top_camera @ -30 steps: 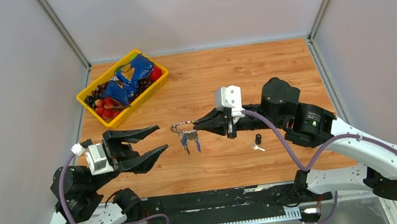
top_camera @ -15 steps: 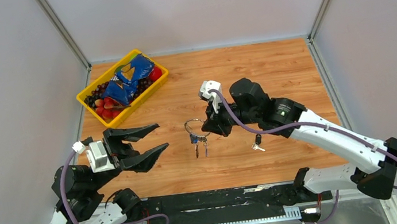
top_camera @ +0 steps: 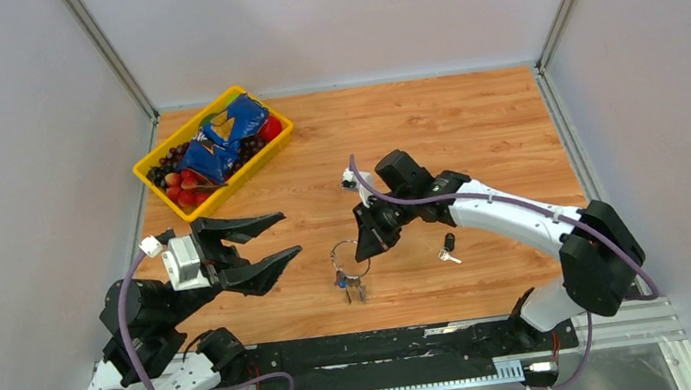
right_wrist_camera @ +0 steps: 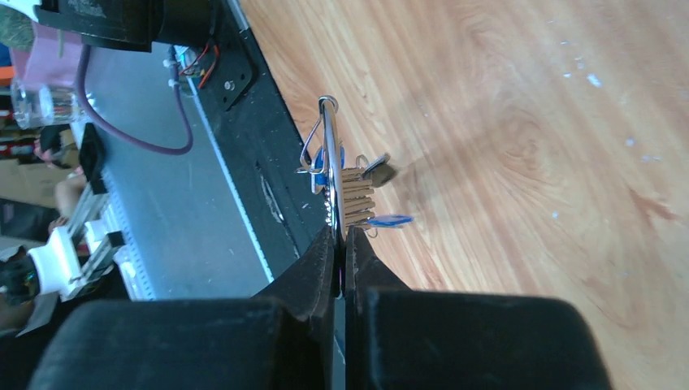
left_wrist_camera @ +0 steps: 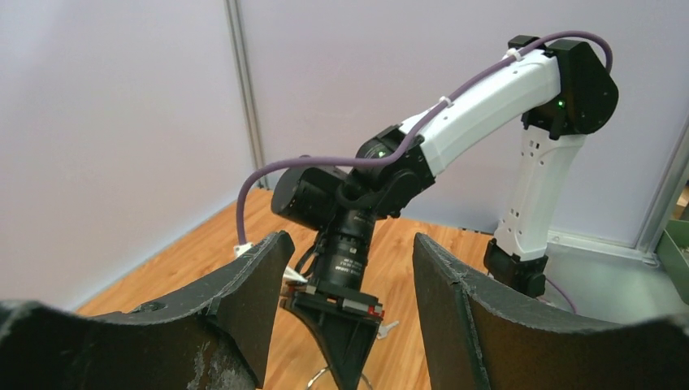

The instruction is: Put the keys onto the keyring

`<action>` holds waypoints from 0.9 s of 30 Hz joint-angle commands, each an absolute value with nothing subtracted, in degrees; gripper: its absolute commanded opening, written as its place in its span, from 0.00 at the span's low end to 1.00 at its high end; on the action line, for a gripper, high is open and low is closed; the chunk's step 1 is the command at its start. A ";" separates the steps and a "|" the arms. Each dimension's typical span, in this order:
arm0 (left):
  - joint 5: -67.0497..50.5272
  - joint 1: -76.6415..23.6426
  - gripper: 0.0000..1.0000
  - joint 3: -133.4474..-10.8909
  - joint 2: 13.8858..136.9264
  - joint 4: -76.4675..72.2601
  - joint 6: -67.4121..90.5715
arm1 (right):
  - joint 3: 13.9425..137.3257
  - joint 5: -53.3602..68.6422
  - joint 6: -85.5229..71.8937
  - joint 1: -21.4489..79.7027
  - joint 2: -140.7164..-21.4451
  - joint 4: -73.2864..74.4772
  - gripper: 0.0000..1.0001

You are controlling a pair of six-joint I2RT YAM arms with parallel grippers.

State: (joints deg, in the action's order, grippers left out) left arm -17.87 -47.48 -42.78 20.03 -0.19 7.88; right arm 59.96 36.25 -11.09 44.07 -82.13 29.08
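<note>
My right gripper [top_camera: 365,249] is shut on the rim of the keyring [top_camera: 347,256], a thin silver wire ring held above the table's near middle. A cluster of small keys [top_camera: 351,286] with a blue tag hangs from it. In the right wrist view the keyring [right_wrist_camera: 329,154] stands edge-on ahead of the pinched fingertips [right_wrist_camera: 323,252], with the keys [right_wrist_camera: 357,197] and blue tag [right_wrist_camera: 392,219] beside it. A loose key with a black head [top_camera: 448,246] lies on the wood to the right. My left gripper [top_camera: 291,234] is open, empty, pointing at the ring from the left; the right gripper [left_wrist_camera: 345,337] shows between its fingers [left_wrist_camera: 244,301].
A yellow basket [top_camera: 248,177] with a blue bag, grapes and red fruit stands at the back left. The black base rail [top_camera: 372,348] runs along the near edge, just below the hanging keys. Grey walls close in both sides.
My right arm has lowered the keyring toward the near edge, with the keys now hanging lower. The left gripper has edged up and right toward it and opened slightly wider.
</note>
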 commanded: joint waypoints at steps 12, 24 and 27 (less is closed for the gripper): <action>-17.88 -47.45 0.68 -41.93 20.38 -0.26 7.57 | 62.85 24.75 -15.97 38.24 -82.61 20.03 0.00; -17.40 -47.44 0.69 -40.98 19.74 1.14 5.87 | 63.06 -18.98 -8.91 30.94 -74.10 22.95 0.00; -17.34 -47.42 0.70 -40.60 19.80 1.07 5.58 | 61.05 -21.49 -7.90 31.24 -74.72 21.12 0.00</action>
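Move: The right hand holds the keyring, whose middle hangs some 3 cm to its left and 3 cm below. It heads for the clear table about 20 cm ahead and 16 cm to its right, 14 cm below. The loose keys with the black fob lie roughly 18 cm to its right and 3 cm ahead; the yellow crate is about 30 cm ahead and 30 cm left. From the open left hand that clear table is some 26 cm ahead, 30 cm right and 40 cm below. Forward and to the right, after a brief near-standstill, the right hand swings the keyring out over the clear table beyond the loose keys, about 17 cm forward and 14 cm right, rising slightly late on. The wrist turns some 45 degrees clockwise, so the fingers go from pointing left and down to mostly forward and down; they stay shut on the ring. ##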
